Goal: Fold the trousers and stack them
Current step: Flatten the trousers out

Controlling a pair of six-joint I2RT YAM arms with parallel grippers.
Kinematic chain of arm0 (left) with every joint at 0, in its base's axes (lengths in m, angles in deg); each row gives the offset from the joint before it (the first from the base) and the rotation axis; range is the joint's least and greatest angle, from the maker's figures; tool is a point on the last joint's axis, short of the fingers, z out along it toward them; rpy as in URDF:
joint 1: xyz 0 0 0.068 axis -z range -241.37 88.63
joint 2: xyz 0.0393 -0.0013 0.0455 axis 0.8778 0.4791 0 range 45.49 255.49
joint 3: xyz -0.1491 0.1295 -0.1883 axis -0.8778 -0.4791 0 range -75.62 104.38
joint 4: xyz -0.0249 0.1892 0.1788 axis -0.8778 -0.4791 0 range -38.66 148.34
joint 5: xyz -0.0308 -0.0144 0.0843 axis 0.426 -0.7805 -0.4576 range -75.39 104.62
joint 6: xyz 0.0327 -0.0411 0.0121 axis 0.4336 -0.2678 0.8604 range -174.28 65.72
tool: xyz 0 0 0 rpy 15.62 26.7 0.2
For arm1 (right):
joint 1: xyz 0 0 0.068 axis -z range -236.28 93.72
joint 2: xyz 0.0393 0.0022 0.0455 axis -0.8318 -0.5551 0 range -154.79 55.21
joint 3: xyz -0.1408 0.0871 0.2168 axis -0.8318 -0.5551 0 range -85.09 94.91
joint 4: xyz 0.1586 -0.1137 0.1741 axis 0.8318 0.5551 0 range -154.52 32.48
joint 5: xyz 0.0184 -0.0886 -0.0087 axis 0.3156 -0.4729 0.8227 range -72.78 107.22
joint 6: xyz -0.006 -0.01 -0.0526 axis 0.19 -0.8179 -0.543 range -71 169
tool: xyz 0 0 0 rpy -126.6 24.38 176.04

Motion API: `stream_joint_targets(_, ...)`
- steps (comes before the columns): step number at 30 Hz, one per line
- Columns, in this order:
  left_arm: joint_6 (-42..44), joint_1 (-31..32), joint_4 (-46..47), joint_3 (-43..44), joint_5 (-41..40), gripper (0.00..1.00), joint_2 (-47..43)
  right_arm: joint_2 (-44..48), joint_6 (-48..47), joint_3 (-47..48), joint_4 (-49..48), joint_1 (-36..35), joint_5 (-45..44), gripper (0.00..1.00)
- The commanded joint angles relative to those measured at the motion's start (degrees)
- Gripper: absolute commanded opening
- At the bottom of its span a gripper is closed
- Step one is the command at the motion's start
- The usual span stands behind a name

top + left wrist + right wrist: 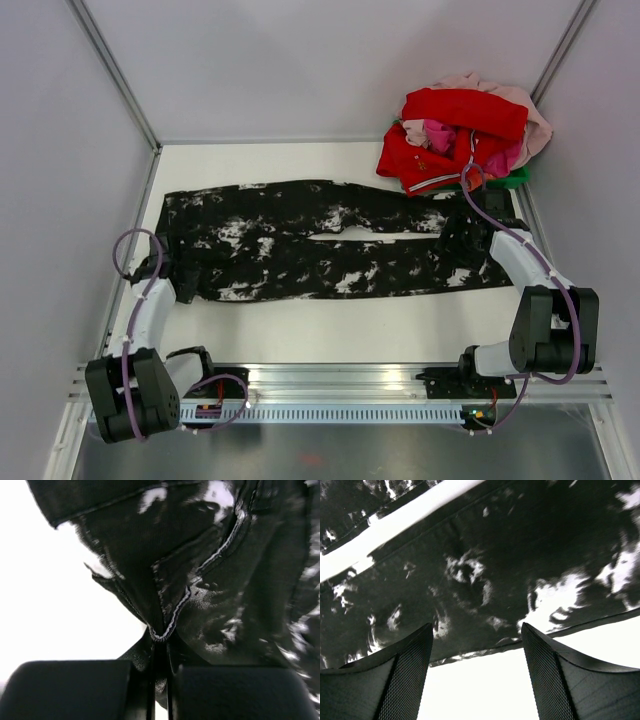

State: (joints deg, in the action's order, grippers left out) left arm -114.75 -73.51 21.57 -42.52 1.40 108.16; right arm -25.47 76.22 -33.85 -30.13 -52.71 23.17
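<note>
The trousers [320,240], black with white blotches, lie spread flat across the table, waist to the left and both legs running right. My left gripper [172,270] sits at the near left corner of the waist. In the left wrist view it [160,666] is shut on a bunched fold of the trousers [215,580], and a stitched edge curls just above the jaws. My right gripper [468,240] hovers over the leg ends on the right. Its fingers [410,665] stand wide open in the right wrist view, with the near hem of the trousers [485,585] just ahead and bare table between them.
A heap of red and pink clothes [465,135] lies at the back right corner on something green [516,178]. Grey walls with metal posts close in the table on three sides. A metal rail [340,378] carrying the arm bases runs along the near edge.
</note>
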Motion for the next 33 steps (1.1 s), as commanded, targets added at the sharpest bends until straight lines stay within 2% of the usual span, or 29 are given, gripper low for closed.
stream_joint_targets(1, 2.27, -0.86, -12.94, 5.82, -7.87, 0.02, -3.79, 0.18, 0.11, 0.0, -0.03, -0.23, -1.03, 0.78)
stream_joint_targets(4, 2.46, -1.83, -18.67, 8.38, -11.83, 0.03, -3.35, -0.09, 0.37, -1.32, -0.2, -0.23, -0.42, 0.78)
stream_joint_targets(6, 3.25, -3.23, -18.6, 7.95, -12.19, 0.06, -3.35, 0.09, 0.46, -1.76, -0.12, -0.23, -0.24, 0.79)
stream_joint_targets(8, 4.74, -4.03, -16.58, 6.98, -9.83, 0.26, -3.7, 0.61, 0.2, -2.29, -0.2, -0.32, -0.33, 0.79)
stream_joint_targets(11, 4.39, -4.38, -15.61, 7.15, -8.5, 0.49, -3.44, 0.97, 0.02, -2.29, 0.41, -0.23, -0.59, 0.79)
stream_joint_targets(12, 5.09, -4.38, -15.61, 7.5, -8.15, 0.62, -3.52, 1.23, -0.06, -2.38, 0.5, -0.32, -0.77, 0.8)
stream_joint_targets(13, 5.88, -4.47, -15.26, 8.46, -7.27, 0.88, -3.7, 1.32, -0.06, -2.29, 0.59, -0.23, -1.03, 0.8)
stream_joint_targets(15, 8.94, -4.38, -14.47, 9.78, -3.41, 0.99, -4.31, 1.41, -0.15, -2.11, 0.68, -0.23, -1.91, 0.81)
stream_joint_targets(17, 11.06, -4.38, -13.59, 12.15, 1.14, 1.0, -6.68, 1.06, -0.07, -2.29, 0.42, -0.23, -2.96, 0.81)
stream_joint_targets(20, 13.61, -4.47, -12.36, 15.76, 3.45, 1.0, -10.98, -0.17, 1.6, -4.13, -2.3, -0.06, -6.2, 0.81)
stream_joint_targets(23, 17.22, -4.38, -6.75, 18.05, 4.6, 1.0, -11.79, -2.63, 3.45, -5.19, -5.98, 0.12, -7.28, 0.79)
stream_joint_targets(27, 14.51, -4.38, -3.05, 19.28, 4.33, 0.98, -4.86, -5.26, 6.17, -5.54, -11.01, 0.12, -7.19, 0.76)
stream_joint_targets(33, 10.55, -4.47, 6.53, 14.98, 11.89, 0.97, 4.63, -9.23, 7.85, -7.99, -13.74, 0.12, -12.72, 0.72)
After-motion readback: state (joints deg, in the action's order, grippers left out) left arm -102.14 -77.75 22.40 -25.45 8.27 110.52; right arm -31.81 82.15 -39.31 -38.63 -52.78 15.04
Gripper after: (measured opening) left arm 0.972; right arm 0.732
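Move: The left hand still pinches the trousers' near waist corner just off the table. The bare spot that corner is drawn to lies about 5 cm back, 4 cm left and 3 cm below; the far waist corner is some 20 cm ahead and 7 cm left, the crotch end of the leg gap roughly 9 cm ahead and 28 cm right. The near leg's cloth lies straight under the open right hand, about 6 cm down, with its cuff 3 cm back and 14 cm right. The left hand, still pinching the near waist corner, draws it back about 4 cm and 3 cm left while lifting it slightly, opens wide to let go, then rises clear and swings forward some 11 cm over the waist, fingertips tilting forward and the hand starting to sink again at the end. Meanwhile the right hand, fingers staying mostly open, eases back a little, then sinks about 5 cm onto the near leg, drifting 2 cm right and turning slightly clockwise. ##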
